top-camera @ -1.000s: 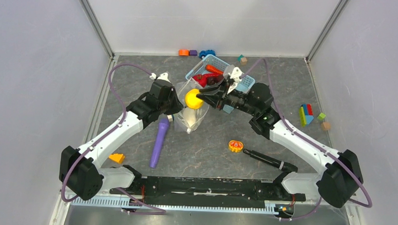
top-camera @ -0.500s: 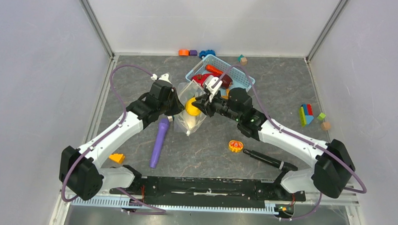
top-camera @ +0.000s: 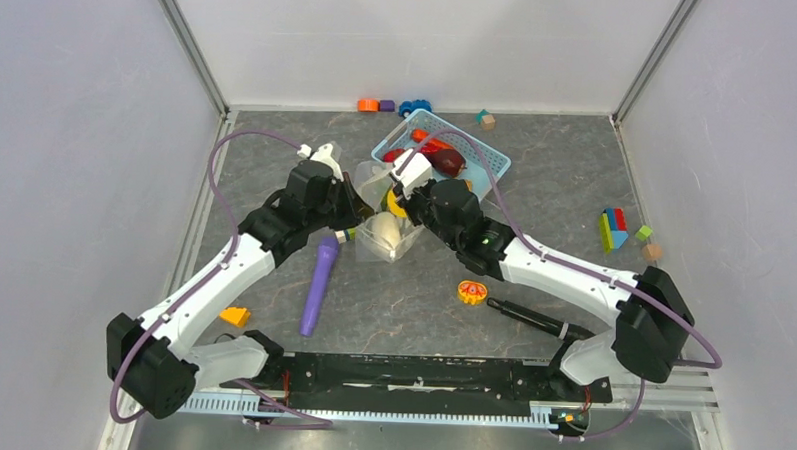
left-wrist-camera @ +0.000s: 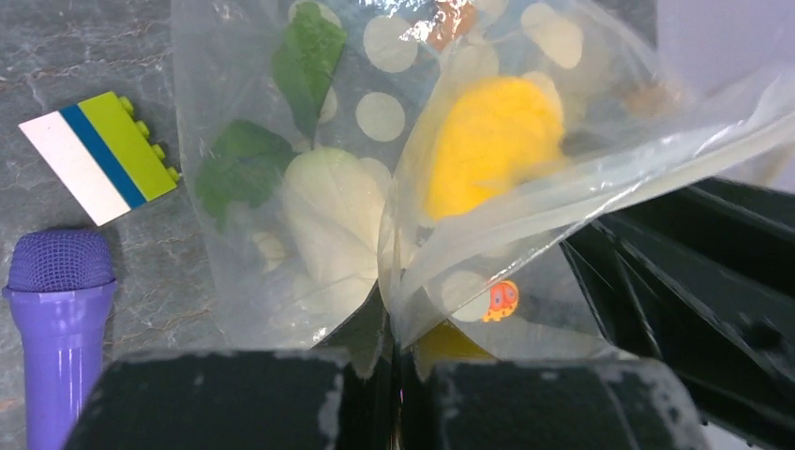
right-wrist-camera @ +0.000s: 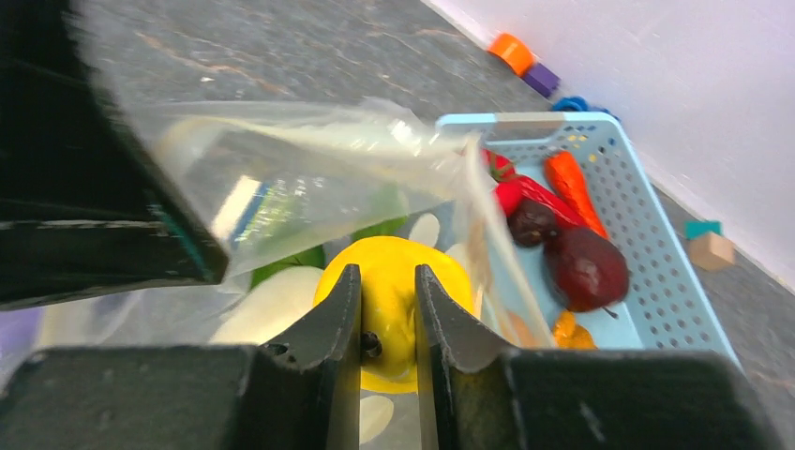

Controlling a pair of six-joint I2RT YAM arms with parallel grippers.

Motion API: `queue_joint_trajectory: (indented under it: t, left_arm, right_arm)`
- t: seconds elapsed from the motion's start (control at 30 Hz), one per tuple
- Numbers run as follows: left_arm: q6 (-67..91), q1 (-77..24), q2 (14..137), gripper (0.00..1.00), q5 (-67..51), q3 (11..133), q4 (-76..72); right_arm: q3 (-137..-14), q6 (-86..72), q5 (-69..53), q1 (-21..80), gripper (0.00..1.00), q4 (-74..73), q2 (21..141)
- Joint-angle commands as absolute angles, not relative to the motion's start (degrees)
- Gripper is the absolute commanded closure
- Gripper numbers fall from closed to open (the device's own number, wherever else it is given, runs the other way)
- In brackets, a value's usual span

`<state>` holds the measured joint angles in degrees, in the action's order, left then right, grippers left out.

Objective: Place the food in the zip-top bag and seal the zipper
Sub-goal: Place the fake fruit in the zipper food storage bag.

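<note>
The clear zip-top bag (top-camera: 379,224) with white dots lies between my arms, its mouth facing the blue basket. My left gripper (top-camera: 349,209) is shut on the bag's edge (left-wrist-camera: 412,281) and holds it up. My right gripper (right-wrist-camera: 387,272) is shut on the yellow pepper (right-wrist-camera: 450,281), which sits in the bag's mouth (top-camera: 396,207). A white radish with green leaves (left-wrist-camera: 305,56) lies inside the bag. In the basket (right-wrist-camera: 656,244) lie an orange carrot (right-wrist-camera: 572,183), a red chili (right-wrist-camera: 520,192) and a dark maroon ball (right-wrist-camera: 586,267). I cannot make out the zipper.
A long purple toy stick (top-camera: 319,282) lies just left of the bag. An orange disc (top-camera: 472,291) and a black tool (top-camera: 531,318) lie front right. Coloured blocks (top-camera: 614,231) sit at the right, a yellow wedge (top-camera: 234,316) front left, small toys (top-camera: 389,106) at the back wall.
My right gripper has lowered the yellow pepper at the bag's mouth. My left gripper still grips the bag and has shifted slightly.
</note>
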<state>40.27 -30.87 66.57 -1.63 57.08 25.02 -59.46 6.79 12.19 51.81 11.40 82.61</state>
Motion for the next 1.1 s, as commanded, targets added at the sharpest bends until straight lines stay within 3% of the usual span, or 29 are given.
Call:
queue_joint_trajectory:
  t: [0.0,0.37,0.43,0.63,0.87,0.93,1.07]
  left_arm:
    - [40.43,-30.67,62.61,0.98,-3.34,55.59,18.94]
    - [39.48,-30.67,60.99,0.98,1.78,55.13,20.39]
    - [39.55,-30.65,61.62,0.98,2.8,54.93,20.48]
    - [41.29,-30.68,63.95,0.98,2.22,54.26,19.94]
    - [43.0,-30.72,65.06,0.98,1.4,52.92,18.68]
    - [43.25,-30.67,65.02,0.98,1.4,52.75,18.59]
    - [43.83,-30.67,64.67,0.98,2.48,52.43,18.46]
  right_arm:
    - [-63.18,7.84,23.57,52.16,1.0,9.42,83.71]
    - [-64.75,7.48,32.28,52.11,0.91,5.81,84.66]
    - [-64.78,7.4,28.47,52.12,0.84,5.49,84.29]
    - [-64.38,7.4,13.85,52.12,0.42,6.06,82.16]
    - [-62.73,8.51,1.36,52.07,0.08,9.0,78.46]
    - [-62.07,9.21,-1.47,52.03,0.02,9.59,77.19]
    - [-59.92,9.88,-4.97,52.09,0.02,11.7,74.2]
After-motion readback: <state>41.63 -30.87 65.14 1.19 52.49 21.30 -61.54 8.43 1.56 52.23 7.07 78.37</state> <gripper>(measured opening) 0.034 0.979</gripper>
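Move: The right hand holds the yellow fruit just inside the mouth of the bag; the bag's pocket lies about 3 cm to its left, 1 cm back and some 7 cm below. The white vegetable, already inside, is about 3 cm back, 3 cm left and 10 cm down. The basket stands roughly 12 cm ahead and 9 cm right, 20 cm below. The left hand pinches the bag's rim, with the pocket about 5 cm to its right, 1 cm back and 4 cm lower. Still pinching the yellow fruit, the right hand carries it about 4 cm right and forward within the bag, turning slightly clockwise, then opens wide and lets go while swinging some 5 cm back and 5 cm left and, at the end, lifting about 4 cm. The left hand keeps its pinch on the rim, rising some 2 cm and then sinking a little over 3. ##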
